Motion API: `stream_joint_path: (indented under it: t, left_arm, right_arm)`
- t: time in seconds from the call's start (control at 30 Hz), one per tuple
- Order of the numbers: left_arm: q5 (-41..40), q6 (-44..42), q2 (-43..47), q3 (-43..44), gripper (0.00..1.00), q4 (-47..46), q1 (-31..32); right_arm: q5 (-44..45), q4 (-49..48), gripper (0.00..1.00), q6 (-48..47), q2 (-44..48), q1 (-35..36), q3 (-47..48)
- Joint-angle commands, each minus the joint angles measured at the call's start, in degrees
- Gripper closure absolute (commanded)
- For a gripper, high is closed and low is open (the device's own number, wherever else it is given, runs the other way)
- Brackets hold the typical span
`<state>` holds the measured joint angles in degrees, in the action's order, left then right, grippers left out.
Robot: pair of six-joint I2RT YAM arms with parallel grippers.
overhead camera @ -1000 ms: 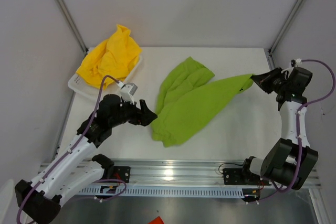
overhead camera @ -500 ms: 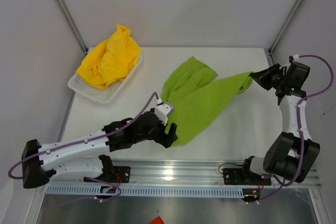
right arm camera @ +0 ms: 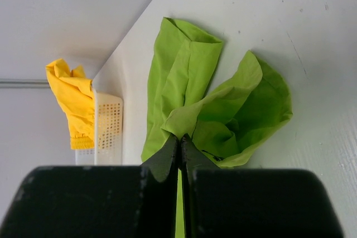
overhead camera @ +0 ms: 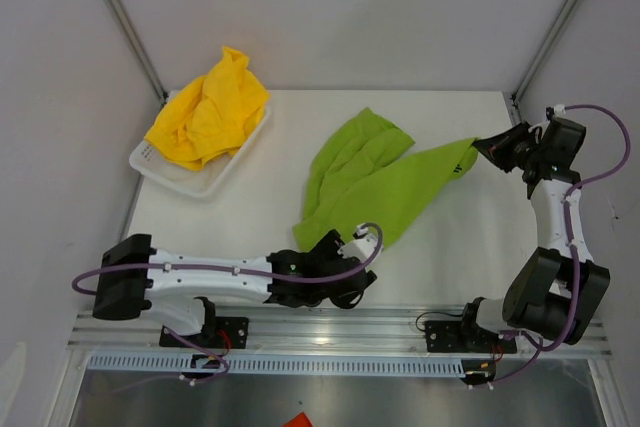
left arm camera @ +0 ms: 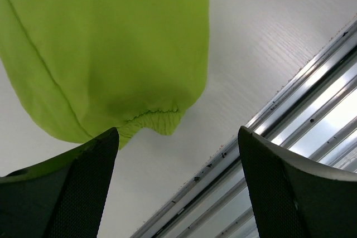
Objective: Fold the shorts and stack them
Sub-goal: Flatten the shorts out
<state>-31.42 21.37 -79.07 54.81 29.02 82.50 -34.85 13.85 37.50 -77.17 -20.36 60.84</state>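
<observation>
The lime green shorts (overhead camera: pixel 372 190) lie spread across the middle of the table, the near gathered hem (left arm camera: pixel 149 122) toward the front edge. My right gripper (overhead camera: pixel 487 148) is shut on their far right corner (right arm camera: pixel 180 139) and holds it raised well above the table, so the fabric bunches in front of the fingers. My left gripper (overhead camera: pixel 340 282) sits low at the table's near edge, just short of the near hem. It is open (left arm camera: pixel 178 185), with the near hem, bare table and part of the rail in view between its fingers. The yellow shorts (overhead camera: pixel 207 112) lie crumpled in the basket.
The white mesh basket (overhead camera: pixel 190 172) stands at the table's back left corner, also visible in the right wrist view as the basket (right arm camera: pixel 109 129). An aluminium rail (overhead camera: pixel 400 322) runs along the near edge, right beside my left gripper's right finger (left arm camera: pixel 301 193). Grey walls enclose the table.
My left arm has swung from beside the basket down along the near edge, bringing its open gripper to the green shorts' near hem. The right gripper has kept its hold, barely moving.
</observation>
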Motion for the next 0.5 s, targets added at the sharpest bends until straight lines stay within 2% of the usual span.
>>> stream_joint_path:
  t: [0.0,0.2,0.4,0.47]
  left_arm:
    - [-0.8,-2.8,-3.5,3.4,0.12,0.9,1.6]
    - [0.9,-3.1,-12.2,5.0,0.12,2.7,1.7]
    - [1.5,0.2,-13.9,3.6,0.13,2.9,-3.8]
    - [1.5,-0.1,-13.4,2.5,0.17,1.3,-5.9]
  right_arm:
    - [-0.3,-1.7,1.0,-0.6,-0.5,0.2,0.9]
    - [-0.9,-2.6,1.0,-0.2,-0.9,0.4,0.2]
    - [-1.1,-2.7,1.0,-0.3,-0.7,0.5,0.1]
    - [-1.2,-2.7,1.0,-0.2,-0.6,0.6,-0.1]
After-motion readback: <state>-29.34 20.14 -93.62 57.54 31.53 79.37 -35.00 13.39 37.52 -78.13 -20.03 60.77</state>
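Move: The near hem corner of the shorts lies about 3 cm ahead of the open left hand, 2 cm to its right and 10 cm below. From that hand, the folded far end of the shorts is roughly 26 cm ahead and 3 cm right at table height, and the front rail some 10 cm back, straight behind and equally low. From the right hand, the near hem corner is about 24 cm back, 24 cm left and 21 cm below. The near hem corner of the shorts is approached from above by the left hand, which sinks about 7 cm, easing slightly back and then forward as the descent levels off. Its left side rolls up some 15 degrees so the fingers point more steeply down, spread wide on either side of the hem; touching can't be made out. The right hand stays nearly still, keeping its pinch on the raised far-right part. ##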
